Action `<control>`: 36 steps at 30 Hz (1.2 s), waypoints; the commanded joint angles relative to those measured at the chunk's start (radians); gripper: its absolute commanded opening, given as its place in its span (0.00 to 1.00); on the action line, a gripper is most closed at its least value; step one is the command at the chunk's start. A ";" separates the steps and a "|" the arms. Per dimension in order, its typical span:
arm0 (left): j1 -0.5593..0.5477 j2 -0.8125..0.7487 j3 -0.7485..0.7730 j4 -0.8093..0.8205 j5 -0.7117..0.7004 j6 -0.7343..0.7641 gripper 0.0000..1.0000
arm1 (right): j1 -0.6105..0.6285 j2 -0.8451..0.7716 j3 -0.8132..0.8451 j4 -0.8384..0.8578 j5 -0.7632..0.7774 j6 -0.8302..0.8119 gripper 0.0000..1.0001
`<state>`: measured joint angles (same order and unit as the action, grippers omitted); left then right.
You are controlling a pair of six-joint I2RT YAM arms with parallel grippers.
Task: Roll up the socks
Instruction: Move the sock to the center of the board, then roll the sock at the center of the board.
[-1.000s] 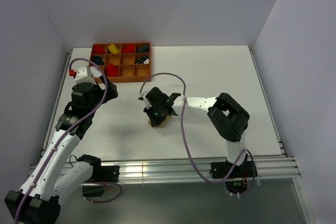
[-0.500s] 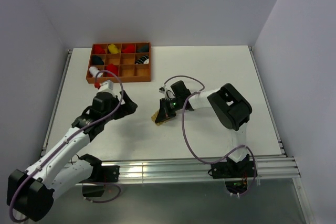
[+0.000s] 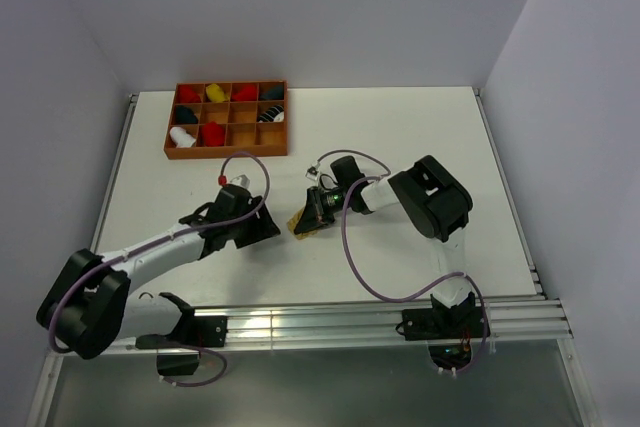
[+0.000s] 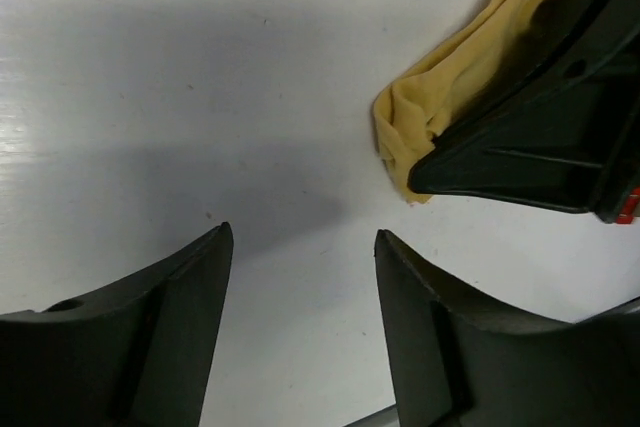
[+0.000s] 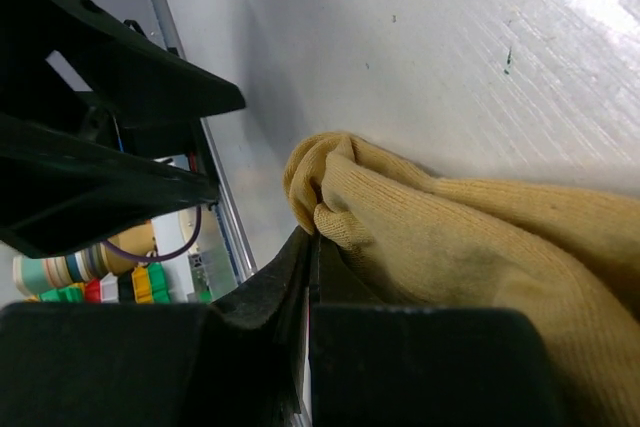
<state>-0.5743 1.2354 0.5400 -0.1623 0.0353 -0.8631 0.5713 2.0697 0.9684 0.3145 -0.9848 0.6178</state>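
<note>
A tan-yellow sock [image 3: 302, 225] lies crumpled on the white table, also seen in the left wrist view [image 4: 450, 87] and the right wrist view [image 5: 470, 237]. My right gripper [image 3: 312, 213] is low on the table with its jaws pressed together, pinching the sock's folded edge at their tip [image 5: 312, 239]. My left gripper [image 3: 264, 230] is open and empty just left of the sock, its fingers spread above bare table [image 4: 300, 232]. It shows in the right wrist view [image 5: 225, 147], and the right gripper shows in the left wrist view [image 4: 530, 137].
A brown wooden compartment tray [image 3: 226, 154] stands at the back left, holding several rolled socks in red, yellow, dark and white. The metal rail of the table's front edge [image 3: 300, 322] runs some way in front of the left gripper.
My left arm has swung down and right, bringing its open gripper from near the tray to just left of the sock. My right gripper stays on the sock, shifted slightly.
</note>
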 commanded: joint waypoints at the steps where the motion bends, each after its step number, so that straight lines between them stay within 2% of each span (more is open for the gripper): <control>1: -0.024 0.055 0.024 0.055 0.025 -0.013 0.63 | -0.005 0.024 -0.010 0.040 0.011 0.007 0.00; 2: -0.028 0.070 0.037 0.056 0.025 -0.001 0.60 | -0.005 0.024 -0.010 0.038 0.012 0.008 0.00; 3: -0.035 0.099 0.043 0.053 0.026 -0.001 0.53 | -0.005 0.024 -0.010 0.037 0.012 0.010 0.00; 4: -0.038 0.113 0.049 0.050 0.022 -0.001 0.52 | -0.007 0.024 -0.010 0.038 0.014 0.010 0.00; 11: -0.059 0.206 0.086 0.070 -0.014 0.009 0.50 | -0.007 0.023 -0.011 0.051 0.009 0.020 0.00; 13: -0.059 0.225 0.094 0.073 -0.031 0.006 0.46 | -0.007 0.020 -0.016 0.054 0.009 0.020 0.00; 20: -0.062 0.280 0.107 0.093 -0.031 -0.002 0.42 | -0.007 0.020 -0.013 0.054 0.008 0.023 0.00; 28: -0.075 0.360 0.149 0.063 -0.113 0.016 0.40 | -0.007 0.023 -0.002 0.032 0.009 0.014 0.00; 33: -0.084 0.417 0.195 -0.011 -0.163 0.042 0.32 | -0.005 -0.003 0.003 -0.015 0.041 -0.016 0.01; 36: -0.101 0.447 0.213 -0.032 -0.178 0.052 0.23 | -0.004 -0.032 0.007 -0.049 0.077 -0.033 0.07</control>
<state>-0.6579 1.6142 0.7647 -0.0471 -0.0689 -0.8528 0.5686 2.0739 0.9634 0.3321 -0.9764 0.6312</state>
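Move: The left hand, still part-open just above the board, is going for the end of the yellow sock; the sock's middle is about 5 cm ahead, 9 cm to the right and 3 cm lower. The right gripper's shut fingertips, already on that end of the sock, are roughly 2 cm ahead and 8 cm to the right of the left hand. From the right hand, the sock's middle is some 2 cm ahead, 2 cm to the right and 1 cm below. The left hand first sinks about 2 cm towards the board, then slides low to the right and forward, some 5 cm each way, to the free corner of the sock beside the right fingertips, its wrist barely turning while its fingers narrow from part-open until they pinch that corner. The right hand stays in place with its shut fingers still on the sock, its grip effort falling off only at the very end. ##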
